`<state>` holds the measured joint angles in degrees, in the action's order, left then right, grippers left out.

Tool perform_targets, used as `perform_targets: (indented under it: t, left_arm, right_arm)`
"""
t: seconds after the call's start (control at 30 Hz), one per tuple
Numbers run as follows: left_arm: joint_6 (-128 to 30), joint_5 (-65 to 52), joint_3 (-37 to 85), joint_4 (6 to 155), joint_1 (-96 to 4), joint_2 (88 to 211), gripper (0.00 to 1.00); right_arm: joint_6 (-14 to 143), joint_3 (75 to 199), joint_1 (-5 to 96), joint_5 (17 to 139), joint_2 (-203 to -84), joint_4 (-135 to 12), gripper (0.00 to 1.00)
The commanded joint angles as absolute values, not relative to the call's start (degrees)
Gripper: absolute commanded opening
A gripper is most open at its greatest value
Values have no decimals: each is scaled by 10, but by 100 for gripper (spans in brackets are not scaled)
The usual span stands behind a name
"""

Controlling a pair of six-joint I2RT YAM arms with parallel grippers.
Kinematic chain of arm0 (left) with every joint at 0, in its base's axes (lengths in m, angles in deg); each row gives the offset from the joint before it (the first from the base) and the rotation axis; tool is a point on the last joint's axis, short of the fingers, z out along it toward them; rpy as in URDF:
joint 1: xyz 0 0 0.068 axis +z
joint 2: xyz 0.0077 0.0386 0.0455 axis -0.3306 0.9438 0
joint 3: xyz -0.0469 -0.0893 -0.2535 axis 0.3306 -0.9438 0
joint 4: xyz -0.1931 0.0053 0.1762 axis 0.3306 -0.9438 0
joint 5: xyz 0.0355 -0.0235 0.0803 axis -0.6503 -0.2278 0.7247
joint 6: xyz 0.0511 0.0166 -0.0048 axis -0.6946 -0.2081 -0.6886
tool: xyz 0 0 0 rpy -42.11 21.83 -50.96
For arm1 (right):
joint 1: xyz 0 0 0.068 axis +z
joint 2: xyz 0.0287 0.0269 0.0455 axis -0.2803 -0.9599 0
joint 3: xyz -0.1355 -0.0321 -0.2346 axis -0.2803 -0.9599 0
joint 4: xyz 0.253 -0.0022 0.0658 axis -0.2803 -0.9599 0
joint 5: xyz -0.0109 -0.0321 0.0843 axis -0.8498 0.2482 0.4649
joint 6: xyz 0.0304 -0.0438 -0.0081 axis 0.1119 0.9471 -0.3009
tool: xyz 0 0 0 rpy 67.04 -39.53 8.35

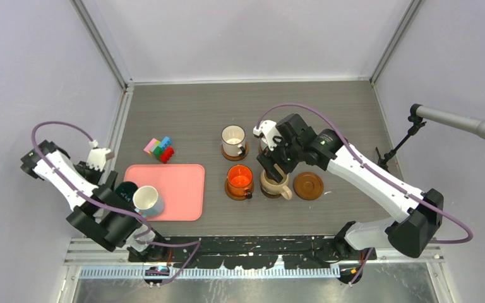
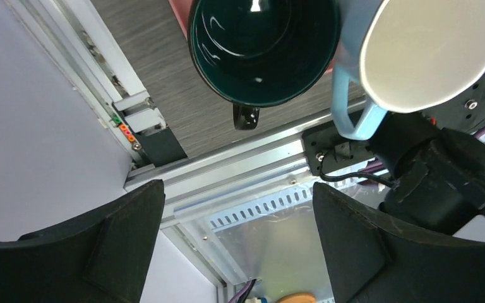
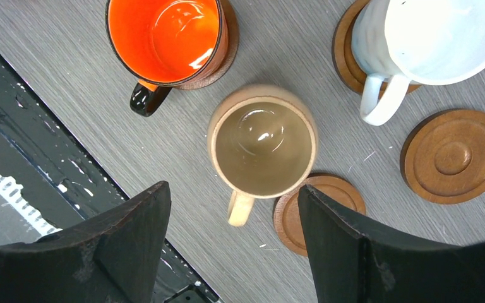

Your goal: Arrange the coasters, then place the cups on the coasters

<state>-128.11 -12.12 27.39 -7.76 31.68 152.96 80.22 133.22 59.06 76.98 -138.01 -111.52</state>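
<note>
In the right wrist view a tan cup [image 3: 262, 145] stands on a coaster beside an empty coaster [image 3: 319, 211]. My right gripper [image 3: 233, 246] hangs open above the cup's handle side and holds nothing. An orange cup [image 3: 164, 38] and a white cup [image 3: 429, 38] each sit on a coaster, and another empty coaster [image 3: 455, 154] lies apart. From above, the right gripper [image 1: 273, 169] is over the tan cup [image 1: 275, 184]. A dark green cup [image 2: 265, 47] and a light blue cup [image 2: 429, 50] stand by my open left gripper [image 2: 240, 246], which is empty.
A pink tray [image 1: 177, 189] lies left of centre, with the light blue cup [image 1: 146, 201] on it and the green cup [image 1: 126, 189] at its left edge. Toy blocks [image 1: 161, 149] sit behind the tray. A microphone stand [image 1: 410, 136] is at the right wall.
</note>
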Motion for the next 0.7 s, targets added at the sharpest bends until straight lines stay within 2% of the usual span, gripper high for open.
perform_targets:
  t: [0.0,0.2,0.67]
  left_arm:
    - [-1367,-136,238,-59,361,1550,87]
    - [-1426,-131,146,13,364,1533,85]
    - [-1354,-194,124,101,332,1592,68]
  right_arm:
    - [795,1364,587,783,-1391,-1105,78]
    - [788,1372,584,788,-1406,-1105,78]
    - [783,1381,581,790,-1422,-1106,78]
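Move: The dark green cup stands about 4 cm ahead of the left hand and 5 cm to its right, its middle some 11 cm below; its handle faces the hand. The light blue cup is about 12 cm right and 1 cm ahead, at the same height; the toy blocks lie roughly 17 cm ahead and 15 cm right. From the right hand, the dark green cup is some 43 cm left and 6 cm back. Left hand sinks about 8 cm to the dark green cup's handle, dipping back then forward, fingers partly closing. ##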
